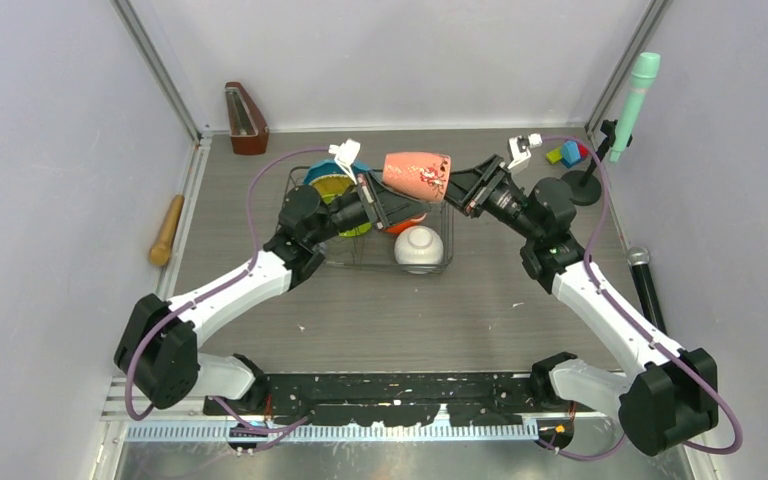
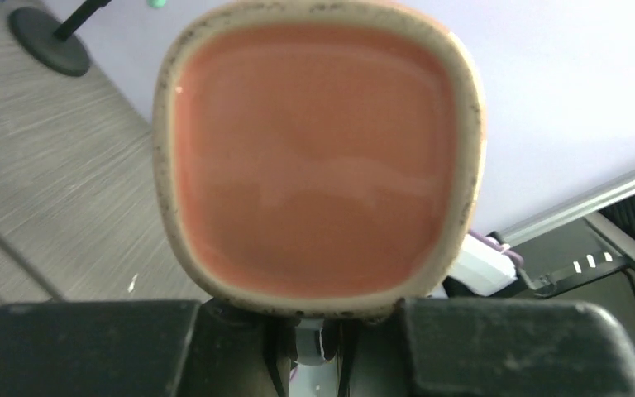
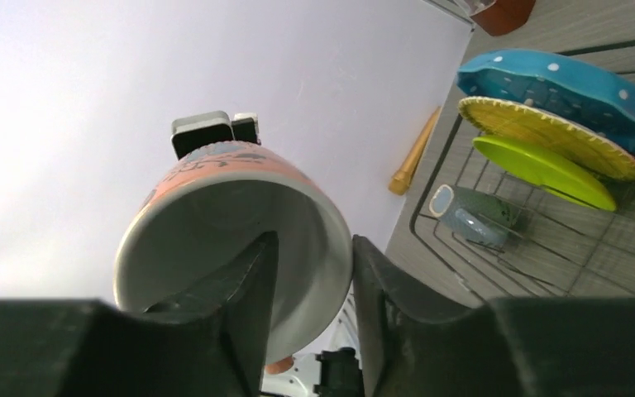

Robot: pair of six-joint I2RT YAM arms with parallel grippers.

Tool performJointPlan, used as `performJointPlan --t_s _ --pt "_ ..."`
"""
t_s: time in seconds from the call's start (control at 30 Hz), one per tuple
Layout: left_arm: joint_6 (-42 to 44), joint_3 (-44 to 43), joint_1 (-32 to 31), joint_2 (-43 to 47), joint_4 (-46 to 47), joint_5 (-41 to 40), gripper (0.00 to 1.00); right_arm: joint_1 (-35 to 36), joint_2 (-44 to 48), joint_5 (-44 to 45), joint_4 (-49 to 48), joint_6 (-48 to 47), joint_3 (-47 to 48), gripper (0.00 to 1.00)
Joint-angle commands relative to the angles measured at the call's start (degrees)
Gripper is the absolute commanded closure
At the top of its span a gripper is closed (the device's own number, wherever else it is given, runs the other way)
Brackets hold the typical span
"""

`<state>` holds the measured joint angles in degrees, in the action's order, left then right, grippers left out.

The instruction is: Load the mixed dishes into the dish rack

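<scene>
The pink mug (image 1: 416,175) hangs on its side above the dish rack (image 1: 307,255), between both grippers. My left gripper (image 1: 388,200) is at its base end; in the left wrist view the mug's base (image 2: 314,157) fills the frame and the fingers (image 2: 310,331) are closed narrowly on a part under it. My right gripper (image 1: 455,188) straddles the rim (image 3: 231,240), one finger inside and one outside, with slack around the wall. In the rack stand the blue dotted plate (image 3: 558,83), the yellow plate (image 3: 546,132) and the lime plate (image 3: 541,169), along with the grey-blue cup (image 3: 471,217), orange bowl (image 1: 405,224) and white bowl (image 1: 418,248).
A wooden rolling pin (image 1: 167,230) lies by the left wall. A brown metronome (image 1: 246,118) stands at the back left. Toy blocks (image 1: 567,153) and a green microphone on a stand (image 1: 635,95) are at the back right, and a black microphone (image 1: 643,275) lies along the right wall.
</scene>
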<state>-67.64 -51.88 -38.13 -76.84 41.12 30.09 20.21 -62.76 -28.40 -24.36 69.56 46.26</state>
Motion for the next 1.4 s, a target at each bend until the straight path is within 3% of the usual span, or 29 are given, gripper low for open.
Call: performJointPlan --t_s 0.0,0.07,0.17,0.27,0.33,0.57,0.8,0.97,1.07,1.23,1.37 --pt "12.09 -3.58 2.31 5.08 -11.45 -0.75 1.00 0.07 1.95 -0.87 2.29 -8.16 3.75 0.43" --pt "20.96 -5.22 3.20 8.33 -22.77 -2.32 1.00 -0.35 3.11 1.15 9.69 -15.59 5.67 0.36" --pt "34.64 -9.33 3.44 10.81 -39.75 -9.17 1.00 -0.66 4.97 9.03 25.14 -23.08 8.92 0.33" --pt "45.59 -12.90 3.37 10.28 -52.45 -13.74 1.00 -0.78 7.15 17.22 31.99 -27.61 9.30 0.33" --pt "52.23 -14.51 3.25 8.63 -57.59 -14.89 1.00 -0.78 8.22 18.20 32.84 -29.14 8.74 0.33" --pt "76.74 -12.57 2.61 8.28 -60.66 -17.53 1.00 -0.79 6.28 9.51 30.69 -35.41 10.29 0.37" --pt "98.11 -15.98 2.74 7.08 -70.10 -8.64 1.00 0.83 -2.11 1.71 37.03 -42.03 19.08 0.24" --pt "105.46 -22.68 4.81 0.30 -78.99 -7.08 1.00 4.50 -2.39 -2.97 35.17 -56.99 17.75 0.19" --pt "110.60 -27.70 5.44 -4.97 -84.76 -6.47 1.00 4.75 -3.01 -7.19 34.24 -65.05 17.18 0.23" --pt "115.12 -31.22 7.27 -9.73 -87.29 -7.41 1.00 4.80 -6.53 -12.97 33.40 -69.11 17.25 0.23" --pt "118.05 -34.20 8.25 -13.75 -91.16 -7.88 1.00 6.00 -7.69 -12.65 26.66 -70.91 12.69 0.20"
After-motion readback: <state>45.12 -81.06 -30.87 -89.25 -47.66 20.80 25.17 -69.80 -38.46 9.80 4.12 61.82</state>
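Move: The coral mug's free spot in the rack lies about 7 cm ahead of the left hand, 8 cm to its left and some 28 cm below. From the left hand, the white bowl is 8 cm ahead, 1 cm right; the orange bowl 15 ahead, 3 left; both 31 cm below. The green plate is 13 ahead, 15 left, 26 below. The mug's middle lies 5 cm left of the right hand, 1 ahead and 1 above. The coral mug, still pinched by the left hand, swings from lying sideways to mouth-down as that hand sinks about 18 cm towards the rack, 12 cm left and later some 6 cm forward, its fingers tipping down. The right fingers open wide and let go of the rim; that hand backs off 5 cm right, then returns left, rolling and sinking 6 cm. ##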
